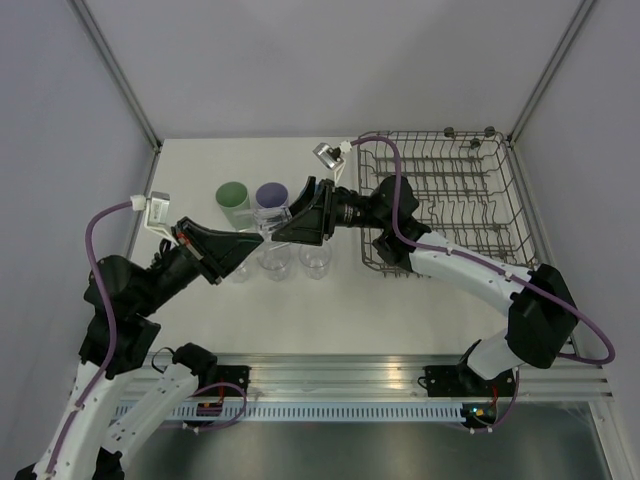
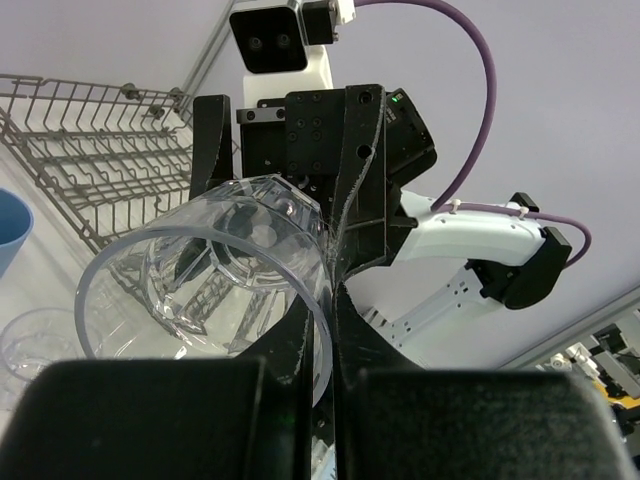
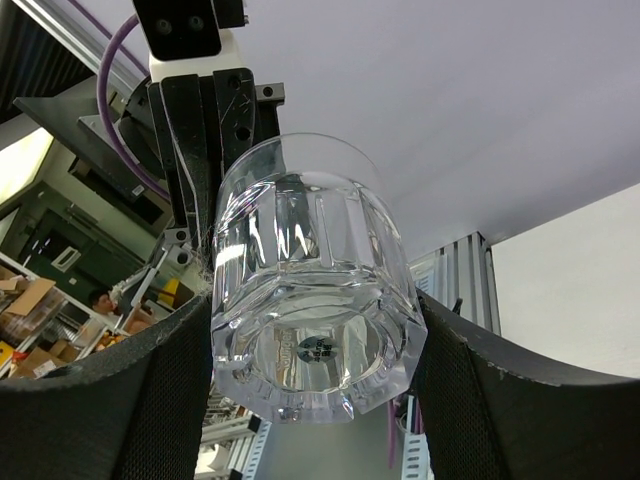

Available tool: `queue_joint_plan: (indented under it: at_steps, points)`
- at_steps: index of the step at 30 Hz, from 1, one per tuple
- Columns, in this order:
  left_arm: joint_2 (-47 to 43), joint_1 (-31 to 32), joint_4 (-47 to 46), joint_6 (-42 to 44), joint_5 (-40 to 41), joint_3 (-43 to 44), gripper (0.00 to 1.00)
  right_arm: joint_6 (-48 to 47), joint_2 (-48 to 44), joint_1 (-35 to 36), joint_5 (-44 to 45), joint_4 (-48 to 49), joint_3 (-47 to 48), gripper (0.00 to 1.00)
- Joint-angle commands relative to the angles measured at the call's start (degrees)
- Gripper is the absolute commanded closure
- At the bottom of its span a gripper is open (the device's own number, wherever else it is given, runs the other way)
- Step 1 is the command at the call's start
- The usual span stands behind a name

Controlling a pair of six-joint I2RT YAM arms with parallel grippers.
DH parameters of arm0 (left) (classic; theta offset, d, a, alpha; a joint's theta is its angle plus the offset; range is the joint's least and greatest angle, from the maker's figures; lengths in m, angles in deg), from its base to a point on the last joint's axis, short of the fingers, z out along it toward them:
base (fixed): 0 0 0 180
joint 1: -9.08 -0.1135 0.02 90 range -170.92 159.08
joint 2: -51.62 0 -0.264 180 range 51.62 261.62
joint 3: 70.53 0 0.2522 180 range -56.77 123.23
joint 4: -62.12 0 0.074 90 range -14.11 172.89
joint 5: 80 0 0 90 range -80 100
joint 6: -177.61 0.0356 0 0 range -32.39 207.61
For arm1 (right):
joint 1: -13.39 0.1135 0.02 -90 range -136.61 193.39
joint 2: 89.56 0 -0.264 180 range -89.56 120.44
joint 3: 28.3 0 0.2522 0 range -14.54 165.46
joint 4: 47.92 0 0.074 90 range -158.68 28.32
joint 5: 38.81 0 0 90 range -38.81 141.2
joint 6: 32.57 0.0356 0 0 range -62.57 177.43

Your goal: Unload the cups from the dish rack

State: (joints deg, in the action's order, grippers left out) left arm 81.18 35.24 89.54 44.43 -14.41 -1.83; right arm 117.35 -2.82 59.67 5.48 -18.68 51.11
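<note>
A clear faceted cup [image 1: 272,222] hangs in the air between both grippers, left of the dish rack [image 1: 450,200]. My left gripper [image 1: 252,238] is shut on the cup's rim wall, one finger inside and one outside [image 2: 328,290]. My right gripper [image 1: 300,215] grips the cup's thick base [image 3: 310,290] between its two pads. A mint green cup [image 1: 233,196] and a lavender cup [image 1: 271,195] stand on the table behind the cup. Three clear cups [image 1: 276,262] stand in a row under it. A blue cup [image 2: 10,230] shows at the left wrist view's edge.
The grey wire rack fills the table's right side and no cups show in it; it also appears in the left wrist view [image 2: 100,160]. Table walls rise at the back and sides. The cups cluster left of the rack.
</note>
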Motion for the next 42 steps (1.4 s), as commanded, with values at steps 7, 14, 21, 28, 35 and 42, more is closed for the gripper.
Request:
queue_joint_plan:
  at_steps: [7, 14, 21, 28, 35, 42]
  points:
    - [2.43, 0.3, 9.46, 10.92, 0.23, 5.26, 0.98, -14.19, -2.98, 0.12, 8.62, -12.66, 5.01, 0.02]
    - [4.8, 0.3, 17.81, 18.03, 7.86, 9.22, 0.98, -27.55, -6.84, -0.14, 20.91, -34.08, 8.09, 0.02]
    - [13.49, 0.3, 28.88, 24.8, 23.15, 14.22, 0.98, -36.53, -12.46, -0.14, 34.01, -48.0, 9.41, 0.02]
    - [23.69, -0.57, 37.85, 27.8, 40.12, 19.06, 0.98, -41.46, -18.62, -0.14, 41.13, -57.4, 8.01, 0.02]
    - [30.98, -10.14, 37.59, 28.59, 38.03, 17.93, 0.98, -45.24, -27.48, -0.14, 47.19, -65.14, 4.93, 0.02]
    - [39.25, -17.35, 38.2, 28.76, 35.57, 18.36, 0.98, -45.86, -34.78, -0.14, 46.51, -70.86, 2.29, 0.02]
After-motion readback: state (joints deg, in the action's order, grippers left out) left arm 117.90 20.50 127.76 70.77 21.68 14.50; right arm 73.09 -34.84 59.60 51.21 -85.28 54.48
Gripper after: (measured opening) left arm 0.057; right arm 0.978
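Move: Both hands grip the last clear cup in mid-air. Its free spot, left of the row of standing clear cups, lies about 13 cm ahead, 23 cm left and 37 cm below the left hand. The nearest clear cup stands 13 cm ahead and 12 cm left of that hand, the green cup 26 cm ahead and 12 cm left. From the right hand the spot is 9 cm ahead, 26 cm left; the emptied dish rack is 25 cm ahead, 43 cm right. Right releases the clear cup, withdrawing rightward; left, tipping downward, carries it some 20 cm down, forward and left. ##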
